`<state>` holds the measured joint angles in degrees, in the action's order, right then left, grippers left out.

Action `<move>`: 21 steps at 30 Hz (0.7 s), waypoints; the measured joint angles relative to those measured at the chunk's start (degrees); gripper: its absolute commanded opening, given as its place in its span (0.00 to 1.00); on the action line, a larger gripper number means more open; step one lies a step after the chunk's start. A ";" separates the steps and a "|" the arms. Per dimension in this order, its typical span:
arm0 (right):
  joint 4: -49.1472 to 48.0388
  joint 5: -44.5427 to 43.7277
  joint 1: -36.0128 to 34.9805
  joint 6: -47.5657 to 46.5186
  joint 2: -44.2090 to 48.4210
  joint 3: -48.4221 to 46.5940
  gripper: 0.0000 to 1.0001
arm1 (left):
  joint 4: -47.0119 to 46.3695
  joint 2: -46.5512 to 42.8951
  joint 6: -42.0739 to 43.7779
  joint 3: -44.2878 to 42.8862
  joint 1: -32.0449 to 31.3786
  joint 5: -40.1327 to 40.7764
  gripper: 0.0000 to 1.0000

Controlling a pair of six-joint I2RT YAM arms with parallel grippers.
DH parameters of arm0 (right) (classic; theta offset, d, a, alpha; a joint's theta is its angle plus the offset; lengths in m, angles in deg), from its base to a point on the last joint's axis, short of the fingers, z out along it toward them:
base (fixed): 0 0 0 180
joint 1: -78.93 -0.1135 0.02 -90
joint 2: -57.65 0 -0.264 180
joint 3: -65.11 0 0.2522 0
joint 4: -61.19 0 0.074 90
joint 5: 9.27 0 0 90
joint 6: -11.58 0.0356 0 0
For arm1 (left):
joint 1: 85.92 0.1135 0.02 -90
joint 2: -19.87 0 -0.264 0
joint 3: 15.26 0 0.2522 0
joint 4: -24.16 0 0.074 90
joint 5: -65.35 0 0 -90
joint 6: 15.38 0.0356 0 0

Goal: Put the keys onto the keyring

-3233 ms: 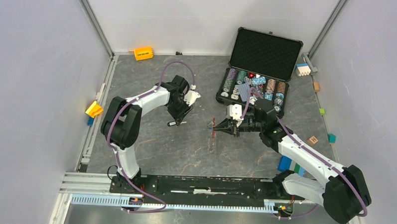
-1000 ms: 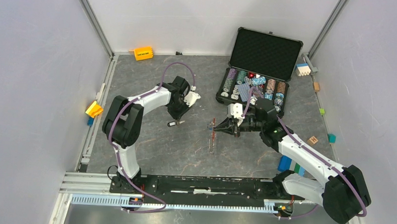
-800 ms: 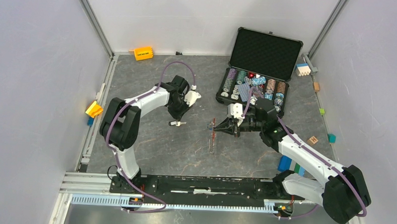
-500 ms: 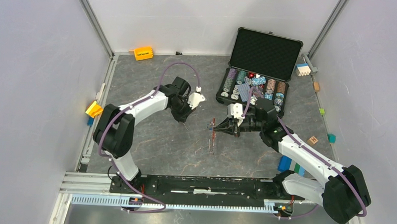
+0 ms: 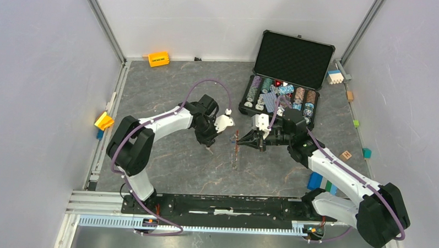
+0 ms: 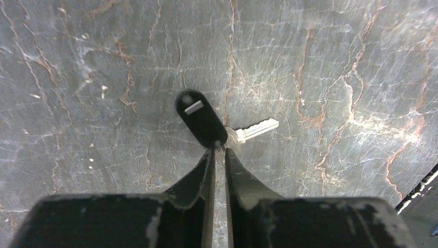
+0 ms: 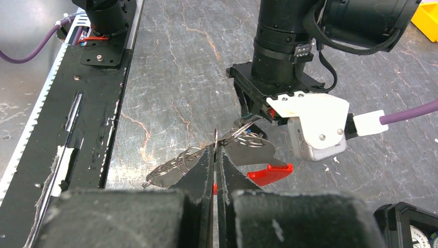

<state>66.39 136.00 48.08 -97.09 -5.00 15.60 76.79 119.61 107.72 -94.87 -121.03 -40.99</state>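
A silver key (image 6: pixel 254 128) with a black oval head (image 6: pixel 200 119) is held just above the stone tabletop. Its near end is gripped in the tips of my left gripper (image 6: pixel 217 150), whose jaws stand a narrow slit apart with the table showing between them. In the top view my left gripper (image 5: pixel 208 144) points down just left of the keyring (image 5: pixel 235 153). My right gripper (image 7: pixel 215 148) is shut on the keyring's thin wire loop (image 7: pixel 215 135). The red fob (image 7: pixel 269 173) and flat silver pieces (image 7: pixel 170 173) hang from it. In the top view my right gripper (image 5: pixel 240 139) holds it above the table.
An open black case (image 5: pixel 288 60) of poker chips stands behind the right arm. An orange block (image 5: pixel 158 58) lies at the back wall and a yellow one (image 5: pixel 103 120) at the left rail. Small coloured blocks (image 5: pixel 320 182) line the right side. The left gripper's body (image 7: pixel 279 67) stands close to the left of the keyring.
My left arm has moved a little to the right with the key, closer to the keyring, and its jaws have closed on the key. The right arm has held still.
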 measured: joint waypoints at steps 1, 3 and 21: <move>0.00 0.00 0.00 0.00 0.00 0.00 0.00 | 0.00 0.00 0.04 0.35 0.00 0.26 0.24; 0.00 0.00 0.00 0.00 0.00 0.00 0.00 | 0.02 0.00 0.09 1.07 0.00 1.09 0.27; 0.00 0.02 0.22 0.00 0.00 0.00 0.00 | -0.07 -0.09 -2.64 2.08 0.00 2.78 0.50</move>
<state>66.39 136.02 48.30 -97.09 -5.00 15.60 76.72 119.52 105.08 -92.79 -121.03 -38.22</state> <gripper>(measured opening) 0.010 0.448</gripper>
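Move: The key's black fob lies just under the left hand, about 2 cm ahead, 1 cm right and 2 cm below; its key points away some 3 cm right and 1 cm back, at the same depth. The keyring on its plate, held by the right hand, is roughly 10 cm right of the left hand, 6 cm back and 14 cm higher. From the right hand the fob lies about 11 cm left, 7 cm ahead and 17 cm below. The left fingers open to nearly half over the fob's ring end, shifting 1.5 cm left and 1 cm down. ##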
